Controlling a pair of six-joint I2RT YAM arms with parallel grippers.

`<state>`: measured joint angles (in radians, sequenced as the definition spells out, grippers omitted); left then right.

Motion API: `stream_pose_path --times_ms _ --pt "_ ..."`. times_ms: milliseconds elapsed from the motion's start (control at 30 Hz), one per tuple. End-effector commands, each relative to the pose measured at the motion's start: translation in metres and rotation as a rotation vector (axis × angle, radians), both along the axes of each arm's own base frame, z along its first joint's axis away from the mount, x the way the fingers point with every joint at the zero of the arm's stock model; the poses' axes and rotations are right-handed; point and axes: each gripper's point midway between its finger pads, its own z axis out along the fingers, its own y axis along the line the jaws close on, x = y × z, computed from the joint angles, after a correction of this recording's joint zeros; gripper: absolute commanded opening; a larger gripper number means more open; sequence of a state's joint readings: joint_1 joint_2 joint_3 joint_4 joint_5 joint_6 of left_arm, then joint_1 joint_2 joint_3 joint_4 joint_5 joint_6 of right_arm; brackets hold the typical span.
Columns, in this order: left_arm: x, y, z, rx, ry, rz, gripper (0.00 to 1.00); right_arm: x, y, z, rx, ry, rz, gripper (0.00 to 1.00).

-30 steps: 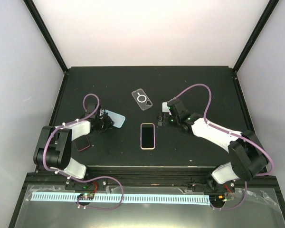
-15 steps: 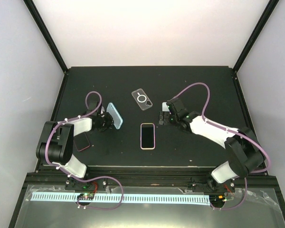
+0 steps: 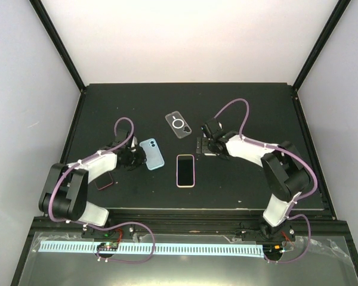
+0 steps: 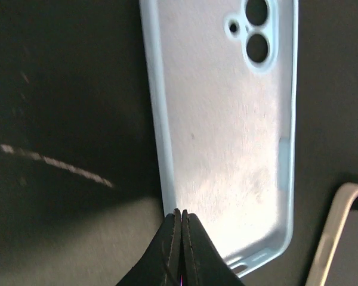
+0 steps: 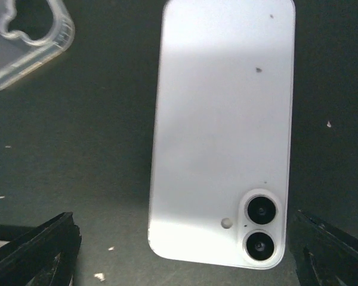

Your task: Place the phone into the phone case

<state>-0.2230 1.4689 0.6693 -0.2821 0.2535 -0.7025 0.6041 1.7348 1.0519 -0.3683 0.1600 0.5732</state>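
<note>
A light blue phone case (image 4: pixel 227 119) lies flat with its hollow side up, left of centre (image 3: pixel 151 154). My left gripper (image 4: pixel 182 215) is shut, its tips together over the case's long rim near one corner, with nothing seen between them. A white phone (image 5: pixel 224 131) lies face down, its two lenses at the near right. My right gripper (image 5: pixel 188 256) hovers over the phone's camera end, wide open, one finger on each side. In the top view the right gripper (image 3: pixel 204 144) hides that phone.
A pink-edged phone (image 3: pixel 185 170) lies screen up at the table's middle, its corner just right of the blue case (image 4: pixel 340 238). A clear case (image 3: pixel 178 125) lies further back, also seen in the right wrist view (image 5: pixel 24 42). A red phone (image 3: pixel 105 180) lies beside the left arm.
The blue case stood up on its edge half a second ago and now lies flat, further right. The left gripper has shut. The right gripper shifted slightly left and further back.
</note>
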Motion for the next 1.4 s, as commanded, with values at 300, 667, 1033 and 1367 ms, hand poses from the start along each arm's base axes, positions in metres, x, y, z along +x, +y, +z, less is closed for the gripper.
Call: stream_pose_path --times_ms 300,667,1033,1367 --pt "-0.044 -0.016 0.004 0.073 0.000 -0.119 0.04 0.015 -0.024 -0.023 -0.125 0.030 -0.071 0.98" --pt "-0.033 -0.023 0.046 0.021 -0.140 -0.141 0.47 0.018 -0.025 -0.037 -0.130 0.061 -0.051 0.93" --pt "-0.030 -0.035 0.091 -0.062 -0.266 -0.221 0.64 0.015 -0.024 -0.051 -0.149 0.088 -0.003 0.77" --pt "-0.022 -0.036 0.120 -0.096 -0.330 -0.279 0.66 0.007 -0.012 -0.039 -0.078 0.051 0.095 0.68"
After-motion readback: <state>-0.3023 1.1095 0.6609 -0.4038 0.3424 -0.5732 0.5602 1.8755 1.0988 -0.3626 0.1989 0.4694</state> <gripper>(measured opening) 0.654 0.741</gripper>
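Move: The white phone lies under my open right hand, its middle about 5 cm ahead, 2 cm to the right and 4 cm below; the clear case is some 14 cm ahead and 14 cm left of that hand, the beige-cased phone about 10 cm back and 10 cm left. My shut left fingertips are at the blue case's left edge, its middle roughly 4 cm ahead, 3 cm right and 2 cm lower; the beige-cased phone lies 18 cm right and 4 cm back of them. I sink my right hand about 4 cm, easing some 2 cm to the right and a little forward, until its fingers straddle the white phone's lens end, then close and pinch its long sides. Meanwhile my left fingertips run back 4 to 5 cm and slightly right along the blue case's left edge, then I spread them and lift about 9 cm, tilting the fingers up some 15 degrees. ##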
